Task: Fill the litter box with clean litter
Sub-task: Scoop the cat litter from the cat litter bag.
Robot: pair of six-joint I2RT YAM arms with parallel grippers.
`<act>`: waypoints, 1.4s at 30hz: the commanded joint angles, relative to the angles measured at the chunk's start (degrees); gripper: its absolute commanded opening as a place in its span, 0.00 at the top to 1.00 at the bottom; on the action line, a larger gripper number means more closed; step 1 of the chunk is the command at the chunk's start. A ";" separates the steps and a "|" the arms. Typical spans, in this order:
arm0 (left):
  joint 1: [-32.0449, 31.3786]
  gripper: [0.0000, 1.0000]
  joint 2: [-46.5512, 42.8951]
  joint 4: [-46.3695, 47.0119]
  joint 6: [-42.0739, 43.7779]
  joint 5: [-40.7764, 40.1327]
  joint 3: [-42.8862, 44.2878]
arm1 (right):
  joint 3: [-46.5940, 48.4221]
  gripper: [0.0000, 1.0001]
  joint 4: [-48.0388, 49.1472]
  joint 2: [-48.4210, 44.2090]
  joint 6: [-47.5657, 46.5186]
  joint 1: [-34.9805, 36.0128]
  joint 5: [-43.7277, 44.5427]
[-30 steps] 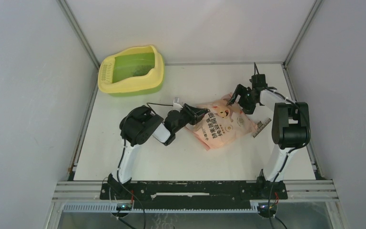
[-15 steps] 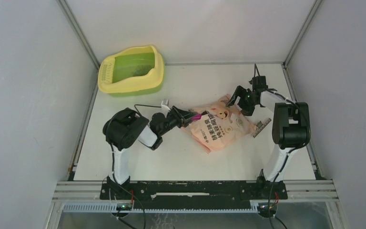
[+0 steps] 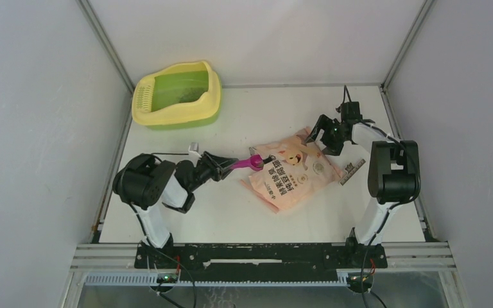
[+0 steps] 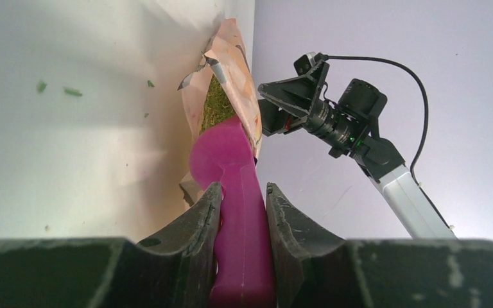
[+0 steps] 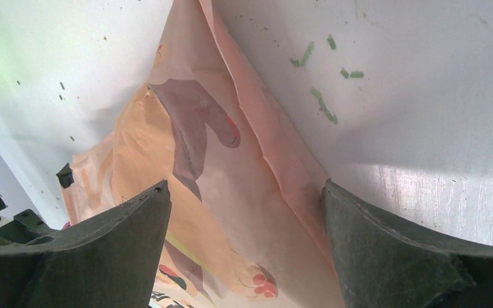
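Note:
The litter box (image 3: 167, 118), yellow-rimmed with a green basin, stands at the table's far left corner. A pink-orange printed bag (image 3: 295, 172) lies flat mid-table. My left gripper (image 3: 221, 165) is shut on the handle of a magenta scoop (image 3: 249, 163), whose head sits at the bag's torn mouth. In the left wrist view the scoop (image 4: 228, 157) is clamped between the fingers of the left gripper (image 4: 242, 192), and greenish-brown clean litter (image 4: 215, 110) shows inside the bag (image 4: 236, 77). My right gripper (image 3: 325, 136) hangs open over the bag's far end (image 5: 199, 160), its jaws astride the bag's edge.
Green pellets (image 5: 308, 52) lie scattered on the white table near the bag. A grey strip (image 3: 353, 170) lies just right of the bag. Grey enclosure walls close in the left, right and back sides.
My left arm has drawn back to the left, pulling the scoop out of the bag to its mouth. The bag shifted slightly toward the near left. The right gripper barely moved.

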 commanded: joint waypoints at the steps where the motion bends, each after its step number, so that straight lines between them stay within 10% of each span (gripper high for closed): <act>1: 2.62 0.96 -3.66 4.50 1.28 3.60 -3.79 | 0.02 0.07 0.06 -3.21 -0.23 0.21 -1.09; 42: 27.02 0.96 -20.31 4.44 -2.85 19.05 -18.22 | 2.37 0.07 -1.63 -2.90 -0.89 0.76 -0.30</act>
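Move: The left hand holds the purple scoop, its bowl still partly in the bag's mouth, which lies about 10 cm to that hand's right, level with it front to back and some 4 cm lower; the bag's middle is about 23 cm right and 1 cm back. The litter box for the load stands roughly 25 cm ahead and 17 cm left, slightly lower. From the open right hand, the litter box is about 18 cm ahead and 50 cm left. The left hand keeps its grip on the scoop's handle and draws the bowl out of the bag's mouth, going about 11 cm left and some 4 cm back, well clear of the paper edge. On the way it sinks about 2 cm with the fingers tipping slightly down, then lifts some 3.5 cm and levels again, the wrist turning roughly 10 degrees counter-clockwise in all while the right hand stays open by the bag's far right edge. ##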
